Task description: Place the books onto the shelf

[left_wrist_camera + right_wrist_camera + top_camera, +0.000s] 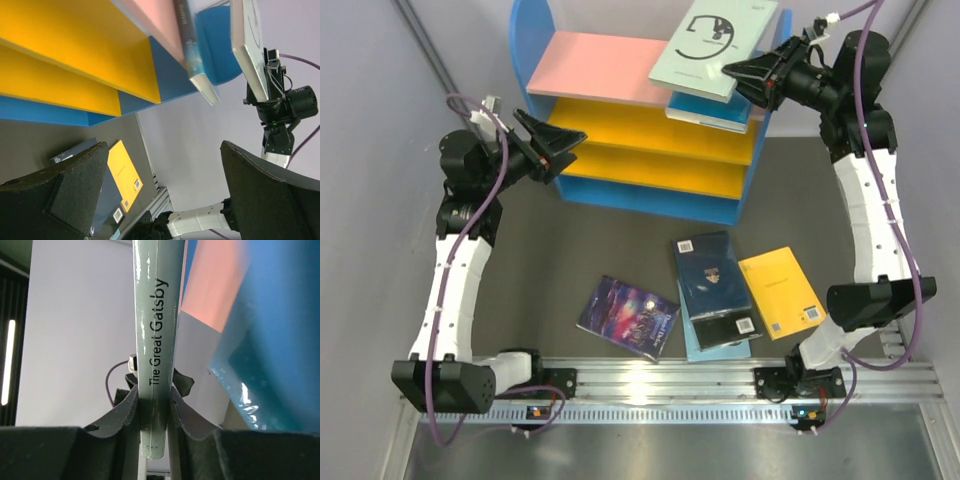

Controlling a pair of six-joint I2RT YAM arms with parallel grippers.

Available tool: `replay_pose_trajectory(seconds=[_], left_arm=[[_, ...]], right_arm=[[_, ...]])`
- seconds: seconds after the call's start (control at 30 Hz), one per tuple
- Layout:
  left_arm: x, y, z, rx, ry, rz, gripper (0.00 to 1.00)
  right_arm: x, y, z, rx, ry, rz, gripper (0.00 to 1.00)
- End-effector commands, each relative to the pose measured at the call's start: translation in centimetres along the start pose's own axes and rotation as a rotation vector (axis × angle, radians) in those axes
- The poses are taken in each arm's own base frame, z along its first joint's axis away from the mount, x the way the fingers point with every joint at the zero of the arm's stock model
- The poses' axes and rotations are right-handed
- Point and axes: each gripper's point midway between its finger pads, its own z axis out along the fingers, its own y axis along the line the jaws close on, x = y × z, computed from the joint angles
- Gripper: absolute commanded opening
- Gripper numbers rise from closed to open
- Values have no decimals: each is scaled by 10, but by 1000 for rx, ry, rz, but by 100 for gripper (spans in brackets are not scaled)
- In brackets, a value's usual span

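Observation:
The shelf [600,65] stands at the back, with blue sides, a pink top and yellow boards. My right gripper [735,72] is shut on a pale mint book [715,35], holding it above the shelf's right end; its spine [156,340] sits between the fingers [125,410]. A teal book [705,108] lies on the pink top under it, jutting past the edge. My left gripper [565,158] hangs open and empty by the shelf's left front. On the table lie a purple galaxy book [630,317], a dark navy book [713,270] and a yellow book [780,292].
A light blue book [705,350] and a small black one [732,326] lie partly under the navy book. The grey walls close in on both sides. An aluminium rail [670,375] runs along the near edge with the arm bases on it.

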Motion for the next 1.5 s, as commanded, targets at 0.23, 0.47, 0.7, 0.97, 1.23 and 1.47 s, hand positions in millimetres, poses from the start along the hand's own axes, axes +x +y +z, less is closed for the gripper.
replay_pose_trajectory(seconds=[0.23,0.47,0.7,0.97,1.23,1.47], left_arm=[[-26,48,32,1,-32,-67,97],[-23,66,42,-9,0,-95,96],[-15,70,37,-37,15,-91,96],[-10,69,29,-68,24,-79,96],[-1,80,19,-155,37,-62,96],[17,117,7,-327,95,-51,98]], right_arm=[[-25,0,-18,26,-36,83,2],[-45,-18,-28,88,-108,77,32],[-54,-34,-47,140,-153,77,42],[-40,-60,-65,233,-137,70,74],[-15,-78,-80,290,-98,20,100],[0,-57,-97,225,-104,-166,100]])
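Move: The right hand still pinches the green book, whose middle is about 6 cm ahead and 5 cm left. The blue book it goes onto lies about 3 cm ahead, 4 cm left and 5 cm below that hand. The bare part of the pink top shelf is centred some 27 cm to its left, 3 cm ahead and 7 cm lower. From the empty left hand, the blue book is roughly 10 cm ahead, 32 cm right and slightly higher. Down and to the right, about 3 cm each way, the right hand lowers the green book onto the blue one, fingers tipping down some 10 degrees; it then opens wide, withdraws rightwards off the book's edge and sinks past it. The open left hand moves forward towards the shelf while dropping, eases back a little, then sinks further, some 11 cm in all. ##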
